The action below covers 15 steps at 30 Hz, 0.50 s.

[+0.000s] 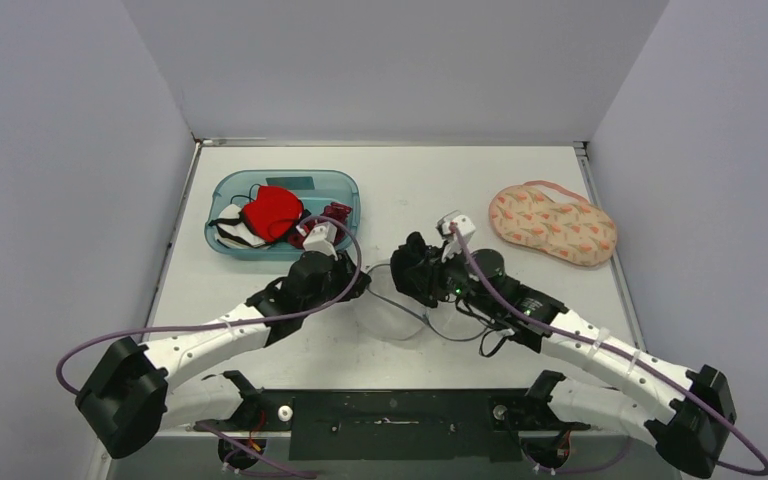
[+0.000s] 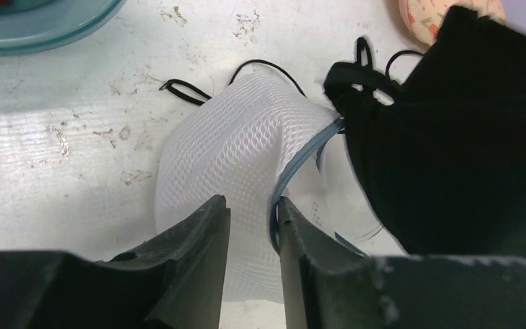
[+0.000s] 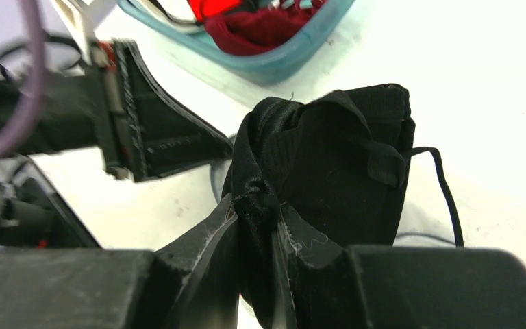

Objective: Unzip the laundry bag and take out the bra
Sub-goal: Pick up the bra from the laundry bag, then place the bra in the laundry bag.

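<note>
The white mesh laundry bag [image 1: 400, 312] stands puffed up on the table between the two arms, its blue-grey zipper edge [image 2: 301, 161] gaping. My left gripper [image 2: 253, 202] stands at the bag's left edge, jaws slightly open, with mesh showing in the gap and the zipper edge touching the right finger [image 2: 294, 240]. The black bra [image 3: 329, 157] is bunched up and lifted just right of the bag's mouth, straps [image 2: 366, 65] trailing. My right gripper [image 3: 255, 205] is shut on a fold of it. In the top view, the bra [image 1: 418, 268] hangs at the right gripper [image 1: 432, 278].
A teal bin [image 1: 345, 190] with red, white and dark garments sits at the back left, close to my left wrist. A peach patterned padded piece [image 1: 552, 222] lies at the back right. Walls enclose the table on three sides.
</note>
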Each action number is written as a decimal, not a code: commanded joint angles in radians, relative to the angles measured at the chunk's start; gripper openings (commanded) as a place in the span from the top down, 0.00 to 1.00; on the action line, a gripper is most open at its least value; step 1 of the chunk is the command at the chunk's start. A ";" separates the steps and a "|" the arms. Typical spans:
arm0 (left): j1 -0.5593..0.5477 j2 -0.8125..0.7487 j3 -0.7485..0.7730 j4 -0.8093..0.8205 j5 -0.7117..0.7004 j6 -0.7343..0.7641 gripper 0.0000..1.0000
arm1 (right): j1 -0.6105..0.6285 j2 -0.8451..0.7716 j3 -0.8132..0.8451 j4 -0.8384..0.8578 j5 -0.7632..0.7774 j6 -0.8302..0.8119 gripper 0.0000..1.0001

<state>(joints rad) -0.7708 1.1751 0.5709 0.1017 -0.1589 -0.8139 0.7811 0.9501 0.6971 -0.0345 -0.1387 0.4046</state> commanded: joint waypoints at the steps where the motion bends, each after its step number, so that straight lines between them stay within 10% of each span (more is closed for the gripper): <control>1: 0.002 -0.084 0.005 -0.059 -0.015 0.002 0.65 | 0.183 0.049 0.018 -0.034 0.406 -0.093 0.95; 15: 0.005 -0.303 -0.077 -0.178 -0.003 -0.050 0.48 | 0.524 0.319 0.014 0.065 0.816 -0.114 0.95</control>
<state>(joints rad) -0.7704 0.9493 0.5159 -0.0654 -0.1604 -0.8364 1.2732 1.2415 0.6983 -0.0875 0.5766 0.3016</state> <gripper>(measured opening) 0.504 0.174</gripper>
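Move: The right hand already holds the black bra high over the table. The open laundry bag lies below it, about 18 cm down, 4 cm to its left and 4 cm back. The blue bin is some 33 cm left of this hand and 17 cm ahead. From the left hand, whose loosening fingers still touch the zip edge, the bag's middle is roughly 8 cm right, 2 cm back and 8 cm below; the bin is about 20 cm left and 18 cm ahead. The left fingers, already parting, spread to about half open and come free of the bag's zip edge as that hand backs off some 4 cm back and to its left, rising slightly. Meanwhile the right hand keeps its pinch on the bra and sinks about 10 cm towards the bag, easing back and a little left, its wrist turning some 30 degrees so the fingers tip further down. ##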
